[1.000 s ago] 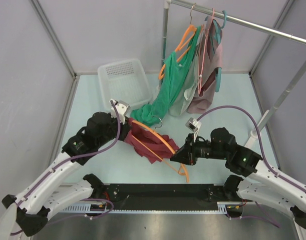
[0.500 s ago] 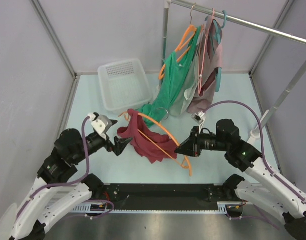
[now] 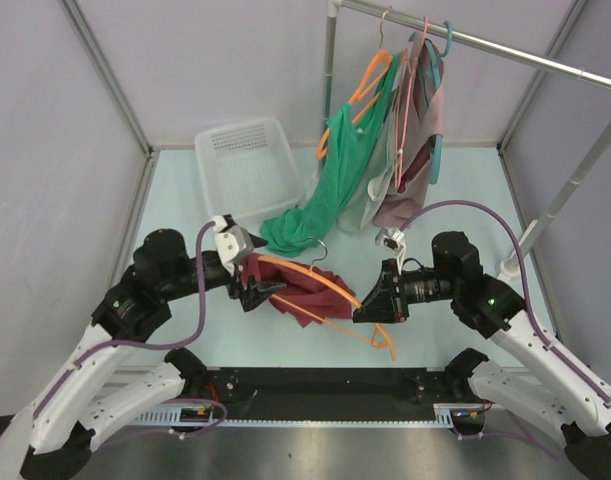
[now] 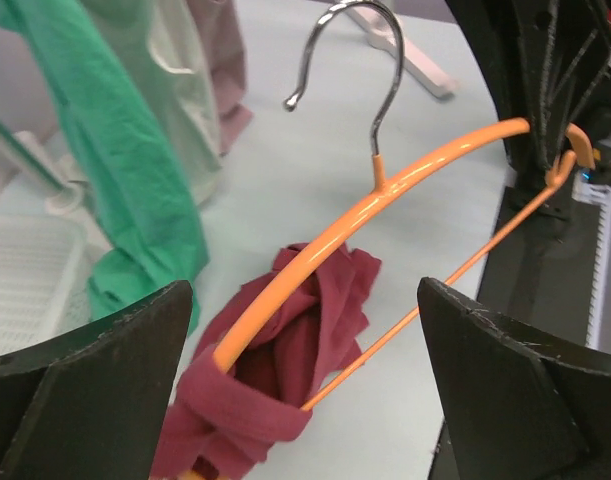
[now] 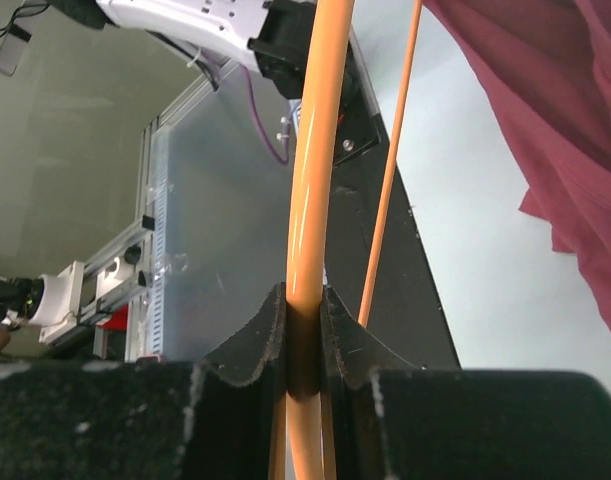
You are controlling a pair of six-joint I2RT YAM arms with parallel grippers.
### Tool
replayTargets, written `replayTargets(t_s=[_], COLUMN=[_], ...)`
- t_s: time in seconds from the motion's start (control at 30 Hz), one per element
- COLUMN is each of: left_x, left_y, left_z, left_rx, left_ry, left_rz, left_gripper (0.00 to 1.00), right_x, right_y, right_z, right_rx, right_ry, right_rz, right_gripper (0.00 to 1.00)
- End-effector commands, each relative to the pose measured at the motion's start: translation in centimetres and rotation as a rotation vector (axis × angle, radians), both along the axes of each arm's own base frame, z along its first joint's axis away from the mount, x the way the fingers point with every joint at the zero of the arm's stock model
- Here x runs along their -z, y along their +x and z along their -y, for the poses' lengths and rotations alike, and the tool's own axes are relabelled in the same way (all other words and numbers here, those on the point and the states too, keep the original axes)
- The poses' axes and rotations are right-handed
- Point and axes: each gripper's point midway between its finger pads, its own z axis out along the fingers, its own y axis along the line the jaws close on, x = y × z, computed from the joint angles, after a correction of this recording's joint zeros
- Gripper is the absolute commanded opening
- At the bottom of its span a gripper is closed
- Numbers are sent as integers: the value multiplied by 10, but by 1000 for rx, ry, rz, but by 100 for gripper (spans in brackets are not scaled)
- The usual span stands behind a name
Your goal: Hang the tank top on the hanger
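The orange hanger (image 3: 320,278) is held above the table, its metal hook (image 3: 316,243) pointing away from the arms. My right gripper (image 3: 371,305) is shut on its right arm, and the right wrist view shows the orange bar (image 5: 320,150) clamped between the jaws (image 5: 305,340). The maroon tank top (image 3: 303,298) hangs bunched from the hanger's left arm, with a strap looped round the bar (image 4: 247,425). My left gripper (image 3: 253,285) stands wide open at the tank top's left end. Its fingers (image 4: 85,390) are on either side of fabric and hanger without touching them.
A white basket (image 3: 247,170) sits at the back left. A long green garment (image 3: 330,190) on another orange hanger, a pale pink garment (image 3: 420,150) and a teal hanger hang from the rail (image 3: 485,45). The rack's foot (image 3: 510,270) stands beside my right arm.
My left gripper let go of the tank top, drew back to the left, then came forward again, open, around its left end. The right gripper kept its hold on the hanger.
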Motion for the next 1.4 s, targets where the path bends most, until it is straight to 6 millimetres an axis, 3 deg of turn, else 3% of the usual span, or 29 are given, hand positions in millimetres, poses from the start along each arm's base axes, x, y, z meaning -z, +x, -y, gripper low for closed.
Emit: replayTargets(t_s=[0.0, 0.3, 0.33, 0.4, 0.63, 0.8, 0.87, 1.07, 1.1, 1.2, 1.3, 1.37], left_x=[-9, 14, 15, 17, 25, 31, 31, 33, 33, 36, 39, 42], left_y=[-13, -39, -41, -49, -65, -66, -67, -68, -67, -65, -57, -51], left_z=[21, 43, 44, 44, 42, 42, 42, 41, 41, 40, 40, 39], left_rx=[175, 422, 433, 478, 551, 559, 563, 565, 560, 541, 501, 465], left_ry=[-8, 10, 13, 14, 13, 17, 16, 18, 20, 26, 39, 53], left_rz=[6, -142, -150, -170, -224, -250, -249, -238, -236, -234, -224, -221], left_gripper=[99, 83, 74, 68, 32, 18, 3, 0, 0, 0, 0, 0], right_x=[-30, -35, -34, -35, -32, -32, -33, -28, -27, -25, -23, -25], right_y=[-9, -14, -14, -13, -6, -1, 0, 12, 15, 25, 33, 37], right_z=[-2, -6, -6, -6, -5, -6, -6, -5, -5, -1, 7, 11], right_rx=[-94, -186, -187, -188, -187, -184, -180, -128, -113, -69, -25, 8], right_ry=[87, 113, 111, 109, 104, 101, 101, 83, 77, 69, 53, 48], right_rz=[92, 86, 83, 89, 104, 108, 111, 119, 119, 121, 121, 139], right_gripper=[0, 0, 0, 0, 0, 0, 0, 1, 4, 30, 72, 82])
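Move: The hanger's upper bar beside the hook is what the open left hand goes for: about 8 cm to its right, 1 cm back and 4 cm below. The tank top, partly draped on the near shoulder, centres some 5 cm right, 4 cm back and 10 cm down; the green garment's lower end lies roughly 6 cm ahead and 5 cm right, 10 cm down. From the right hand, already gripping the hanger, that bar spot is about 8 cm left and 7 cm ahead, 1 cm above; the tank top is some 11 cm left, 2 cm ahead and 8 cm below. The left hand sweeps right and down, then back towards itself, ending about 5 cm back and some 4 cm each to the right and lower, while it turns roughly 30 degrees clockwise and its wide-open fingers close to pinch the orange bar just left of the hook. The right hand keeps its grip on the hanger's right shoulder, easing back a little and turning some 10 degrees counter-clockwise, then only at the very end, with the left hand holding, opens its fingers to let go of the bar and starts forward. ##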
